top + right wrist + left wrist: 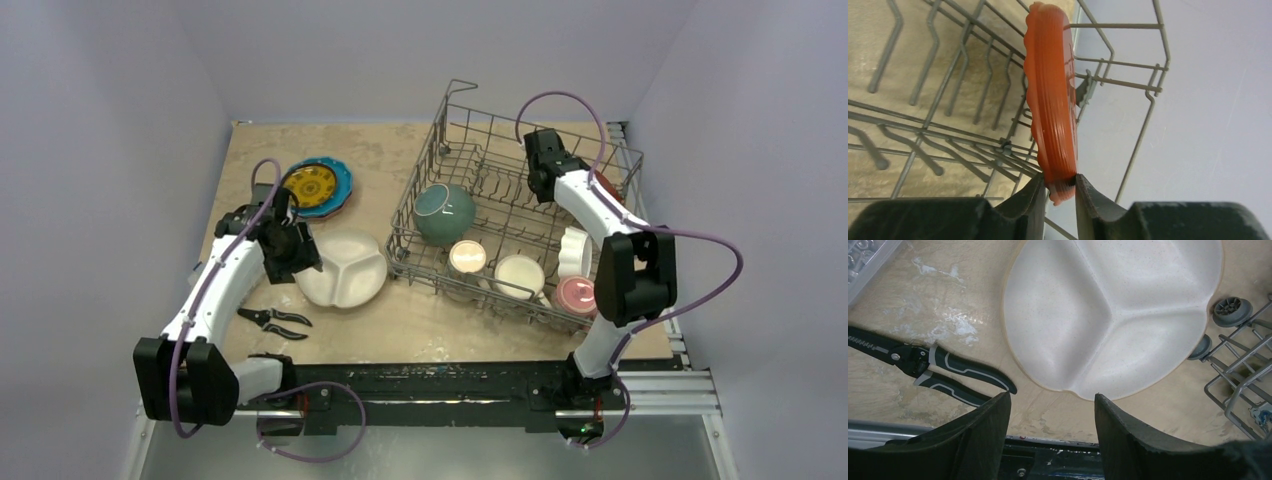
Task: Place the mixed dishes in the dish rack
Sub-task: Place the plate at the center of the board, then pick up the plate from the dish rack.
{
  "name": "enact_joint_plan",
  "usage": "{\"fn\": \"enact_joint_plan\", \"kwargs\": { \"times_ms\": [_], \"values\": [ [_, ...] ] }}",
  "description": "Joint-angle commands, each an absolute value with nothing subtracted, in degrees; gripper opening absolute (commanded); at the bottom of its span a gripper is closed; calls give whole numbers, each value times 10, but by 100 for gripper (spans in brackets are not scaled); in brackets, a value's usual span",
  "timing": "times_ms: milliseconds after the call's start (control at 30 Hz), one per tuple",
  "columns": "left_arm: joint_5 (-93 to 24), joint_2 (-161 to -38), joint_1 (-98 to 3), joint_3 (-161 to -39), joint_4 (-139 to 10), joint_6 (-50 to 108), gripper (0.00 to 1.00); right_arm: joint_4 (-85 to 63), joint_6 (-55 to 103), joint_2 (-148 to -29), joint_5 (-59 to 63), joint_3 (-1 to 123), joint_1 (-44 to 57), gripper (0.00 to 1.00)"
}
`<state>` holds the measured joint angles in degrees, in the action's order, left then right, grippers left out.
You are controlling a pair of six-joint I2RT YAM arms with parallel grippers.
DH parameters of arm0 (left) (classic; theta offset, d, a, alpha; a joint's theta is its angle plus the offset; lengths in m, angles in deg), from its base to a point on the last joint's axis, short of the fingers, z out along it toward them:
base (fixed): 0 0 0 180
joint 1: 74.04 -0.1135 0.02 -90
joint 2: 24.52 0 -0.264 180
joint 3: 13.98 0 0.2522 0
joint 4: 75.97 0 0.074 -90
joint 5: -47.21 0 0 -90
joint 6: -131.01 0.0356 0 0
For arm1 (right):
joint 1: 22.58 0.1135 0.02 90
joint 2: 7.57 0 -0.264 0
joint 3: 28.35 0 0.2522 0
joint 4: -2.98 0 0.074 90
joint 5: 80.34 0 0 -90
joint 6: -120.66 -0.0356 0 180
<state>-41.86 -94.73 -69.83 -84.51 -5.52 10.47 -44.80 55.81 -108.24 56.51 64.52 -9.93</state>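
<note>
The grey wire dish rack (412, 200) stands at the right of the table. Inside it are a teal bowl (445, 213), two cream mugs (467, 257), a white bowl (575, 250) and a pink dish (575, 295). My right gripper (1058, 182) is shut on the lower rim of an orange plate (1050, 95), which stands on edge among the tines near the rack's far right wall. My left gripper (1053, 400) is open just above the table, at the near edge of a white divided plate (1113, 315) and not touching it. A blue plate (317, 187) with a yellow centre lies at the far left.
Black-handled pliers (948, 370) lie left of the white plate, close to my left finger. A clear plastic box (868, 255) shows at the top left corner of the left wrist view. The rack's wheeled corner (1230, 312) sits right of the plate.
</note>
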Motion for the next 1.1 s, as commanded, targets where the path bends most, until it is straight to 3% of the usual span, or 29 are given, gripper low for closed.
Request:
{"fn": "enact_joint_plan", "kwargs": {
  "times_ms": [0, 167, 533, 1067],
  "values": [
    [-411, -917, -698, -845, -46, 121, 61, -443, 550, -1092, 564, 682, -118, 16],
    [-412, -904, -698, -845, -42, 126, 61, -458, 548, -1097, 586, 719, -118, 0],
    [-390, -903, -697, -849, -45, 123, 62, -455, 534, -1045, 667, 775, -118, 0],
    [-346, -905, -697, -861, -49, 122, 62, -501, 430, -1002, 606, 851, -121, 0]
  ]
}}
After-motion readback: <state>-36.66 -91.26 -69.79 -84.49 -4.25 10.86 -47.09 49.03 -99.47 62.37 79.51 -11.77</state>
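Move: The orange plate is already pinched by its edge in the right fingers at the rack's far right end; its middle lies about 2 cm ahead, 3 cm right and 6 cm below that hand. The white cup stands some 16 cm back from the hand and 4 cm left, the pink mug some 24 cm back and 4 cm left, both roughly 8 cm down. From the left hand the orange plate is about 60 cm right, 18 cm ahead, near its height. The orange plate, still pinched at its edge, is drawn up out of the rack by the right hand, first easing right about 2 cm, then climbing faster to some 15 cm as the fingertips tip up roughly 25 degrees and swing a little clockwise. The right fingers close down onto the thin rim. The open left hand drifts up and right by 1 to 2 cm near the white plate. ##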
